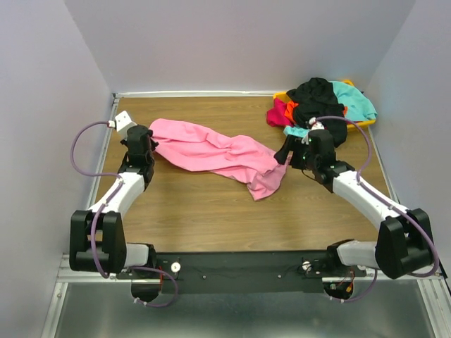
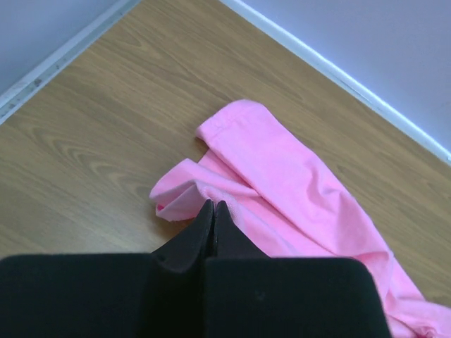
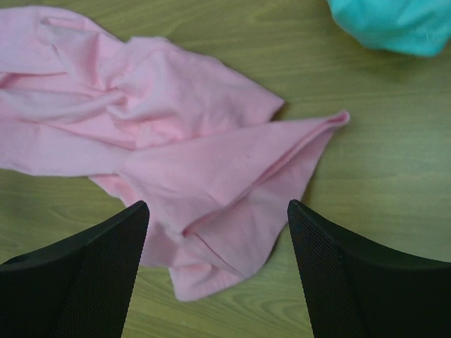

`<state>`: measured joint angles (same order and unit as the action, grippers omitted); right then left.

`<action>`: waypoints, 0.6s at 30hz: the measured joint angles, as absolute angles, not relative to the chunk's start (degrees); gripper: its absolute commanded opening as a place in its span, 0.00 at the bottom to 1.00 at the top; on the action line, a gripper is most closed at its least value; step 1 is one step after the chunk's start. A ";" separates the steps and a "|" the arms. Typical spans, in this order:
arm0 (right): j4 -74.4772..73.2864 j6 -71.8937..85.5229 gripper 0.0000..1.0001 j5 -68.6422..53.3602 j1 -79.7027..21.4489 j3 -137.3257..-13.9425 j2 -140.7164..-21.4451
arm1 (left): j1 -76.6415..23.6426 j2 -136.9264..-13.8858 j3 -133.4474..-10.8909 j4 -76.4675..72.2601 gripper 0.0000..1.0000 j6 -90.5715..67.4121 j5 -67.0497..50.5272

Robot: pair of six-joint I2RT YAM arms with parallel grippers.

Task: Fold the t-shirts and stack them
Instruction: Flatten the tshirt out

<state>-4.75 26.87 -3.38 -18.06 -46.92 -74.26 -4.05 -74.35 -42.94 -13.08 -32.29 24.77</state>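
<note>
A large bright pink t-shirt [image 1: 211,149] lies crumpled in a long strip across the middle of the wooden table. My left gripper [image 1: 151,144] is shut at its left end, and the cloth [image 2: 282,176] bunches into the closed fingertips [image 2: 213,205]. My right gripper [image 1: 285,153] is open, hovering over the shirt's right end [image 3: 197,155] with its jaws wide apart [image 3: 217,206] and nothing between them. A heap of other shirts sits at the back right: black [image 1: 317,95], teal [image 1: 352,98], orange-red [image 1: 292,109], magenta [image 1: 277,113].
A yellow bin [image 1: 365,124] holds the heap against the back right corner. A teal piece of cloth [image 3: 394,24] lies just beyond the right gripper. Grey walls enclose the table [image 1: 197,211] on the left, back and right.
</note>
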 measured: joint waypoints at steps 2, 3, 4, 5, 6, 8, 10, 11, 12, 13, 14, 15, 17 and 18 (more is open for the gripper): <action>-5.63 27.49 0.86 -2.98 -18.26 -45.19 -73.93 | -3.33 -75.40 -42.61 -14.00 0.00 -31.44 22.48; -6.31 27.79 0.86 -2.81 -18.46 -44.21 -74.08 | -2.94 -75.75 -42.57 -14.22 0.00 -31.07 21.32; -6.83 28.18 0.86 -2.76 -18.68 -43.55 -74.39 | -2.72 -75.88 -42.57 -14.59 0.00 -30.83 20.47; -7.11 28.53 0.86 -2.76 -19.16 -43.09 -74.94 | -2.61 -75.90 -42.57 -15.29 0.00 -30.48 19.55; -7.27 28.73 0.86 -2.76 -19.59 -42.89 -75.37 | -2.61 -75.88 -42.57 -15.75 0.00 -30.30 19.09; -7.14 29.30 0.86 -2.79 -20.47 -42.89 -76.53 | -2.57 -75.88 -42.52 -16.71 0.00 -29.93 18.20; -7.05 29.93 0.86 -1.83 -21.06 -42.89 -77.32 | -2.57 -75.75 -42.24 -17.21 0.00 -29.76 17.41; -6.87 30.15 0.86 -0.56 -21.17 -42.96 -78.13 | -2.57 -75.53 -41.91 -17.43 0.00 -29.71 17.19; -6.74 30.28 0.86 0.45 -21.15 -43.09 -78.94 | -2.57 -75.33 -41.74 -17.52 0.00 -29.65 17.02; -6.76 30.46 0.85 1.32 -21.15 -43.33 -79.57 | -2.52 -75.09 -41.50 -17.52 0.00 -29.56 16.84; -6.61 30.55 0.85 2.48 -21.10 -43.99 -80.93 | -2.50 -74.72 -41.28 -17.47 0.00 -29.45 16.82; -6.35 30.61 0.84 3.05 -20.97 -44.53 -81.95 | -2.48 -74.35 -41.06 -17.47 0.00 -29.36 16.78; -5.93 30.68 0.83 4.23 -20.38 -45.87 -83.88 | -2.42 -73.34 -40.69 -17.47 0.00 -29.15 16.75; -5.52 30.68 0.81 4.45 -20.14 -46.41 -84.73 | -2.42 -73.03 -40.53 -17.47 0.00 -29.08 16.75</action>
<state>-5.52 30.68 4.45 -20.14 -46.41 -84.73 -2.42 -73.03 -40.53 -17.47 -29.08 16.75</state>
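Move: The pink t-shirt's loose right edge lies almost under the open right hand, about 2 cm ahead, 1 cm to its right and some 13 cm below. From that hand, the turquoise cloth is roughly 15 cm ahead and 6 cm right, and the yellow basket some 24 cm ahead and 17 cm right, both about 10 cm lower. For the left hand, that right edge is some 44 cm right, 4 cm back and 17 cm down. The open right hand sinks about 7 cm towards the t-shirt's right edge, tipping down, while the left keeps pinching. ##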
